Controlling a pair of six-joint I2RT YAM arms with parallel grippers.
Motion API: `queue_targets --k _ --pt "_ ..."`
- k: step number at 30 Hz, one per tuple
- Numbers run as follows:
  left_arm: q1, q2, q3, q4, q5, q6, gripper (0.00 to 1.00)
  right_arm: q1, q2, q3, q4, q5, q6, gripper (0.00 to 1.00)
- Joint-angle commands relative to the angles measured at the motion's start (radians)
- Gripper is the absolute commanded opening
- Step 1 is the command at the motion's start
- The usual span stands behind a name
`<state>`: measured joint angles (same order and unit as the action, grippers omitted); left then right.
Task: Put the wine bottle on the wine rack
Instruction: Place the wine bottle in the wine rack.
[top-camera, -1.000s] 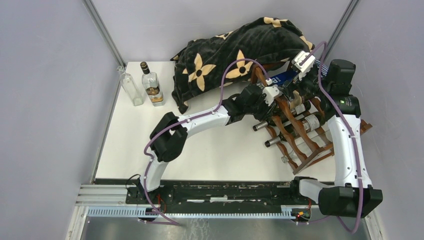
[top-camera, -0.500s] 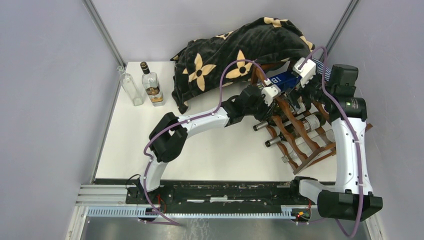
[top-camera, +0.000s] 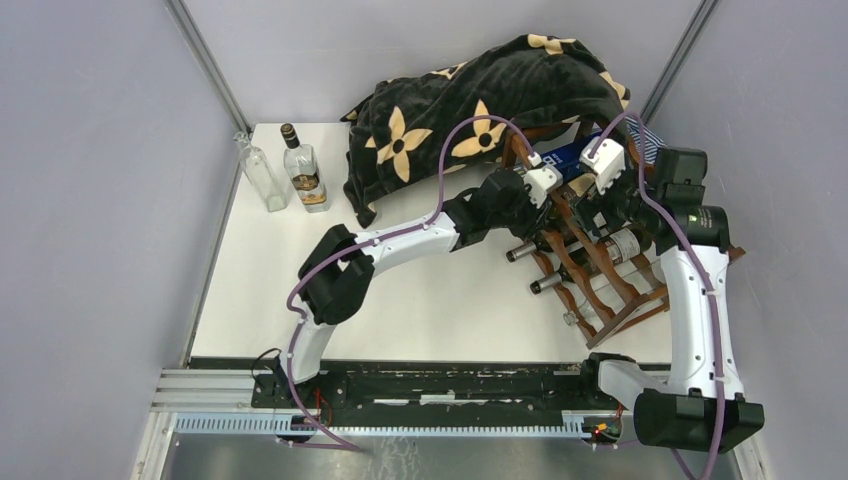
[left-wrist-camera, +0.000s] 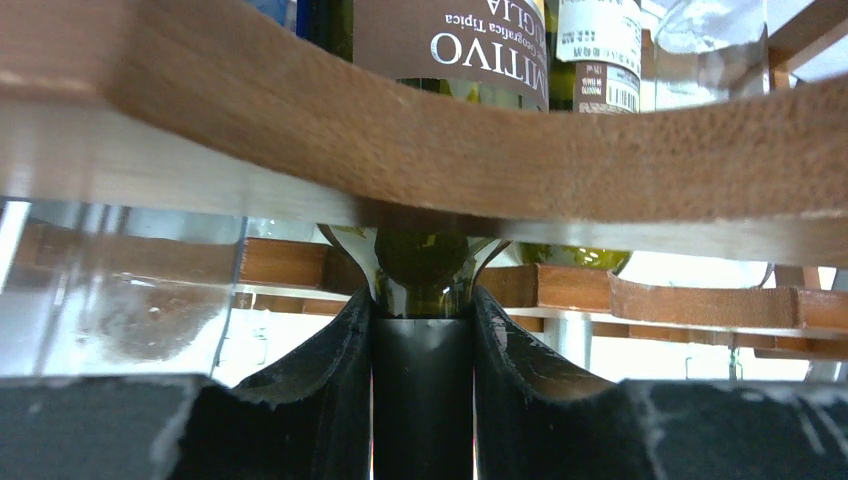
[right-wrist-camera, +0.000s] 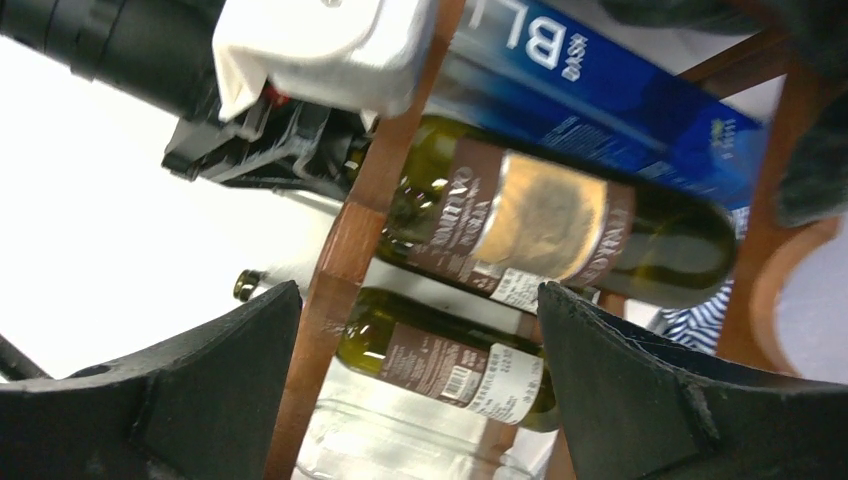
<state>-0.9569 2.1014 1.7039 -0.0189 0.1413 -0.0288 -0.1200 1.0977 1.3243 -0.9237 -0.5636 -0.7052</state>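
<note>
The wine rack (top-camera: 600, 275) stands at the right of the table, its reddish-brown wavy rail (left-wrist-camera: 430, 150) crossing the left wrist view. A green wine bottle (left-wrist-camera: 420, 270) with a brown label (right-wrist-camera: 520, 215) lies across the rack's upper tier. My left gripper (left-wrist-camera: 422, 380) is shut on its dark capped neck, at the rack's left side (top-camera: 545, 195). My right gripper (right-wrist-camera: 420, 390) hangs open just above the rack (top-camera: 610, 205). It is over the bottle's body and touches nothing.
A second labelled bottle (right-wrist-camera: 450, 365) and a clear one lie in lower tiers. A blue box (top-camera: 570, 157) sits at the rack's top. A black flower-patterned blanket (top-camera: 480, 100) drapes behind. A clear bottle (top-camera: 262, 175) and a labelled bottle (top-camera: 303, 168) stand back left.
My right arm has moved back and down, bringing its open gripper over the rack and the held bottle. The left gripper has kept its grip in place.
</note>
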Motion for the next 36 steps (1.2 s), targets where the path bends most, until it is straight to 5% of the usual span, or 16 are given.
queue_targets --k 1,27,36 --pt "0.004 -0.037 0.097 0.188 -0.016 -0.047 0.04 -0.004 -0.007 -0.044 -0.016 -0.047 0.003 0.91" --pt "0.001 0.041 0.176 0.172 0.090 -0.099 0.10 -0.003 -0.013 -0.151 0.032 -0.152 0.102 0.33" --pt "0.001 0.047 0.176 0.165 0.105 -0.094 0.20 -0.003 -0.014 -0.151 0.034 -0.156 0.099 0.29"
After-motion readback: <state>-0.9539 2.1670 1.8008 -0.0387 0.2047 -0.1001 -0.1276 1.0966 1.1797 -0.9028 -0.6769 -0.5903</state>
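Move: The left hand holds the wine bottle by its neck; its slot in the rack is centred about 8 cm to the right, 5 cm ahead and 3 cm lower. From the open right hand, the front rail is some 2 cm back, 2 cm left and 5 cm below; the rail spot is 8 cm right of the left hand, 3 cm back and 4 cm higher. The blue bottle lies 12 cm ahead of the right hand, 2 cm left and 8 cm down, and the lower wine bottle 7 cm back, straight below, 15 cm down. The right hand drops about 5 cm onto the rack's front rail, easing a little back and left as it tips some 10 degrees further down and rolls its left side up, and its wide-open fingers close until they pinch the wood between them. The left hand keeps its grip on the bottle neck and, after a slight lift, slides about 2 cm to the right under the rail, pushing the bottle along its slot into the rack. ##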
